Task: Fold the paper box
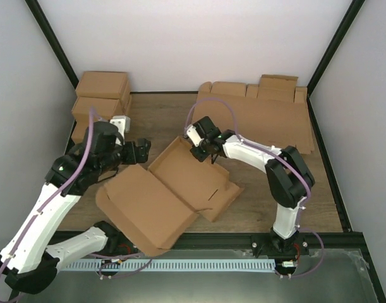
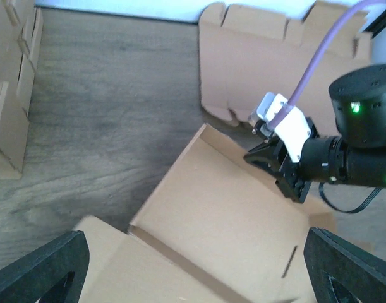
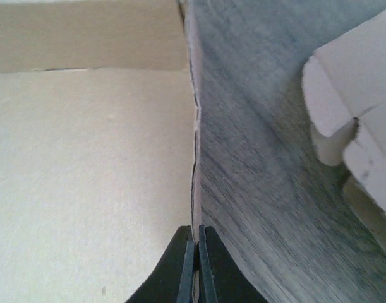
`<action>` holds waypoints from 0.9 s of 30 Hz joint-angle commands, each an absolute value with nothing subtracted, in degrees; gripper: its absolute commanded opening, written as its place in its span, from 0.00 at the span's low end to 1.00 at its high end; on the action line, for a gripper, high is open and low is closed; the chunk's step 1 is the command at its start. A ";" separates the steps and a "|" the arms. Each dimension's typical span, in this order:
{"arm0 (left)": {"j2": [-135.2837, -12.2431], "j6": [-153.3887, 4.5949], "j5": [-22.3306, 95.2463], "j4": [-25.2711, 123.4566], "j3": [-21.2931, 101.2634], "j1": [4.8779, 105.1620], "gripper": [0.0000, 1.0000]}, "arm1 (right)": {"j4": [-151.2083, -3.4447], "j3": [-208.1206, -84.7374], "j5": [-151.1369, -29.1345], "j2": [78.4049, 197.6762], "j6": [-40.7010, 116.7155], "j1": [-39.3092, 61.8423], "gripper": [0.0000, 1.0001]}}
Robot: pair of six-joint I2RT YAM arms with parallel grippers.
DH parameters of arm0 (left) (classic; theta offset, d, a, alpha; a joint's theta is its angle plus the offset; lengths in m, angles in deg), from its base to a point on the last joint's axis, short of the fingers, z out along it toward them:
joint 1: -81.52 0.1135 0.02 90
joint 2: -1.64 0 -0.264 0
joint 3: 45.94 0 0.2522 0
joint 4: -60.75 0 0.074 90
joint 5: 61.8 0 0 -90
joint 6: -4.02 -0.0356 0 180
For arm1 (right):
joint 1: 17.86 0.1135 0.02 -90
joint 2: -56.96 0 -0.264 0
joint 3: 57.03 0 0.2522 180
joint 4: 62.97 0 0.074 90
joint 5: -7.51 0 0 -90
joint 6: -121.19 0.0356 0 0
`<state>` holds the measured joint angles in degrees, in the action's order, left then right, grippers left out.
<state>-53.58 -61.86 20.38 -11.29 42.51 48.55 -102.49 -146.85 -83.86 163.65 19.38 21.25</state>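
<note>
The paper box (image 1: 174, 189) lies open in the middle of the table as a brown die-cut sheet, with its near panel reaching the front edge. A thin side wall of it stands upright along its far right edge. My right gripper (image 1: 202, 151) is shut on that wall, and in the right wrist view the fingertips (image 3: 197, 252) pinch the wall's top edge with the box floor (image 3: 85, 177) to the left. My left gripper (image 1: 139, 151) hovers open above the box's left part. Its two fingers (image 2: 38, 268) frame the box (image 2: 224, 214) from above without touching it, and the right gripper (image 2: 268, 158) shows across from it.
A flat stack of cardboard blanks (image 1: 268, 113) lies at the back right, also seen in the wrist views (image 2: 256, 57) (image 3: 357, 95). Folded brown boxes (image 1: 103, 95) are piled at the back left corner. Black frame posts and white walls bound the table.
</note>
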 commanded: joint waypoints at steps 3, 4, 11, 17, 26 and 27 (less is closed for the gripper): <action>-49.48 -60.66 23.11 -9.67 49.09 48.82 0.96 | -94.56 -142.16 -78.75 151.69 25.16 21.08 0.01; -49.11 -60.66 23.65 -9.28 49.71 48.82 0.96 | -94.03 -141.38 -77.46 149.93 26.79 21.01 0.01; -49.01 -59.65 27.66 -7.42 51.07 48.82 0.99 | -103.74 -143.10 -68.19 146.59 49.32 19.76 0.01; -49.63 -59.08 30.28 -5.94 49.49 48.82 1.00 | -102.37 -133.99 -75.56 137.81 72.49 18.62 0.01; -49.49 -58.63 31.49 -4.68 47.02 48.82 1.00 | -103.28 -123.44 -73.51 127.47 104.07 19.23 0.01; -49.43 -58.50 31.65 -4.47 46.48 48.82 1.00 | -103.88 -123.16 -73.53 127.07 105.26 19.49 0.01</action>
<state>-50.08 -59.13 30.20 -6.31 47.87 48.55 -102.95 -123.11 -75.45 129.34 90.35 18.89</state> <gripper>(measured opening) 0.999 0.022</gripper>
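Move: The right hand already pinches the top edge of the box tray's far right wall; the tray's middle lies about 8 cm back, 2 cm left and 5 cm below. The lid panel hangs off the tray's near left side, some 22 cm back and 19 cm left of this hand, while the flat sheet lies about 13 cm ahead and 20 cm right. From the open left hand, the tray's middle is roughly 4 cm ahead, 20 cm right and 27 cm down. Keeping its pinch on the tray wall, the right hand first lifts about 10 cm, then swings the edge some 10 cm right and 6 cm back towards its own base, sinking slightly as the wrist turns about 60 degrees clockwise and tilts, to swivel the whole box. Meanwhile the empty left hand stays wide open and rises about 9 cm, tipping its fingers up a little, then eases down and slightly right over the side the lid panel comes round to. ##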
